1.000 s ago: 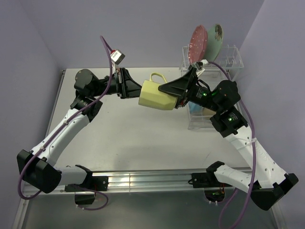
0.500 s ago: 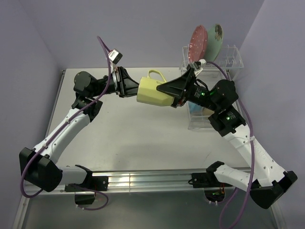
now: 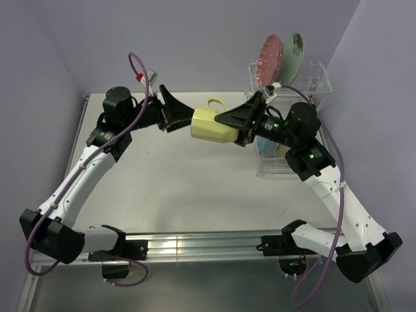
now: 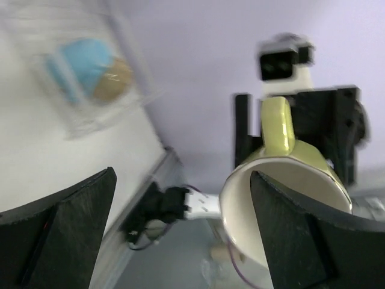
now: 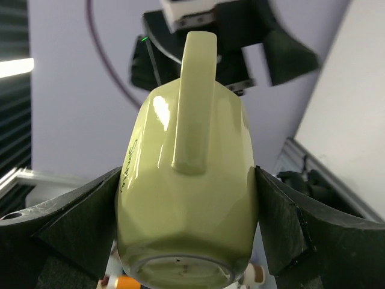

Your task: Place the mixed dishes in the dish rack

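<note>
The pale yellow-green mug point(image 3: 211, 123) hangs on its side above the table, handle up. My right gripper point(image 3: 233, 127) is shut on its base end; in the right wrist view the black fingers point(image 5: 78, 223) press both sides of the mug point(image 5: 186, 198). My left gripper point(image 3: 179, 116) stands open at the mug's rim, and in the left wrist view one finger point(image 4: 313, 241) sits just inside the mug's mouth point(image 4: 283, 192) without gripping. The dish rack point(image 3: 292, 168) stands at the right. It holds the pink dotted plate point(image 3: 270, 55), the mint-green plate point(image 3: 296, 51) and the blue mug point(image 3: 266, 146).
Both arms reach in over the grey table point(image 3: 175, 175) and meet at mid-height left of the rack. A metal rail point(image 3: 195, 244) runs along the near edge. The left wrist view shows the blue mug point(image 4: 84, 66) blurred inside the rack's lower tray.
My left gripper has opened wide and let go of the mug's rim. The right gripper had closed on the mug's base and now carries it alone. The left arm sank slightly.
</note>
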### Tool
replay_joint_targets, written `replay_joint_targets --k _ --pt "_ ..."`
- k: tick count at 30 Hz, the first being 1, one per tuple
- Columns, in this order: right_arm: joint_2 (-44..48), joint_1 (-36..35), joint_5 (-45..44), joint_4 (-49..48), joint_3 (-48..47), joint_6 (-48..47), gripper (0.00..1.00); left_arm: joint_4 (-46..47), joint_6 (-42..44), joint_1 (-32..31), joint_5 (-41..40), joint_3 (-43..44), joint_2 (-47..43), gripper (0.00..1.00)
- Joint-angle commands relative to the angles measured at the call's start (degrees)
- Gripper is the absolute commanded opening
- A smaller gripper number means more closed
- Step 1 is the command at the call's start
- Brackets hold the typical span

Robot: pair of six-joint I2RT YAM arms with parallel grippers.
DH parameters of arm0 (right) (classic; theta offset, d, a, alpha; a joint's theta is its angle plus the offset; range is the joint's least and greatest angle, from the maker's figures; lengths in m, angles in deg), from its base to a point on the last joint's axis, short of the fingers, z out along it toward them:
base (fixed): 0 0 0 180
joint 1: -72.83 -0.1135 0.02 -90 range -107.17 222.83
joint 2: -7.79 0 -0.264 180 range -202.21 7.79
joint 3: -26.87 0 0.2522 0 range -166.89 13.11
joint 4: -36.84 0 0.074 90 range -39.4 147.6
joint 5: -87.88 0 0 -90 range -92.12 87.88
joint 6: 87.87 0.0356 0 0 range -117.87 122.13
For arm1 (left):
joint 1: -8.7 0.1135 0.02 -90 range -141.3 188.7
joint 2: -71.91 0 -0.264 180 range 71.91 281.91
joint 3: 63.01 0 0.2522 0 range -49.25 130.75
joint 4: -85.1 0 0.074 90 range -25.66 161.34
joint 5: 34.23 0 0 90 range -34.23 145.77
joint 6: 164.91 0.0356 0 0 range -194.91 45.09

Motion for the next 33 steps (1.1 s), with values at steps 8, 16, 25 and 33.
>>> replay_joint_targets --k 8,16,25,33 --pt "2.24 21.38 -8.13 42.62 -15.59 -29.72 0.00 -46.57 27.66 1.27 -40.19 3.67 -0.94 0.99" --pt "-7.52 26.14 -33.71 69.81 -36.35 -43.15 0.00 -40.60 34.16 -0.75 -42.04 -5.93 -3.75 0.99" --pt "-11.75 29.57 -49.80 74.67 -34.96 -45.97 0.00 -34.27 39.79 -1.10 -37.83 -9.45 -1.65 0.99" --pt "-15.08 32.38 -51.84 67.21 -27.23 -44.21 0.00 -30.84 42.43 -1.01 -33.61 -12.53 -1.03 0.99"
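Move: The right hand already holds the yellow mug, about 3 cm to its left. The near half of the dish rack's lower tier lies roughly 20 cm ahead, 31 cm right and 42 cm below. There the bowl is some 19 cm ahead and 30 cm right, the blue mug about 23 ahead and 21 right, both near 40 below. From the open left hand that rack spot is about 13 cm ahead, 38 right and 38 below, the yellow mug only 5 cm right. Rightward by about 30 cm and somewhat forward, the right hand carries the yellow mug towards the rack's lower tier, sinking a little, levelling, then descending, while swinging its fingers some 90 degrees from pointing left to down and forward; it keeps its hold. The left hand, fingers staying wide open, draws away left and down about 23 cm, turning them downward. ##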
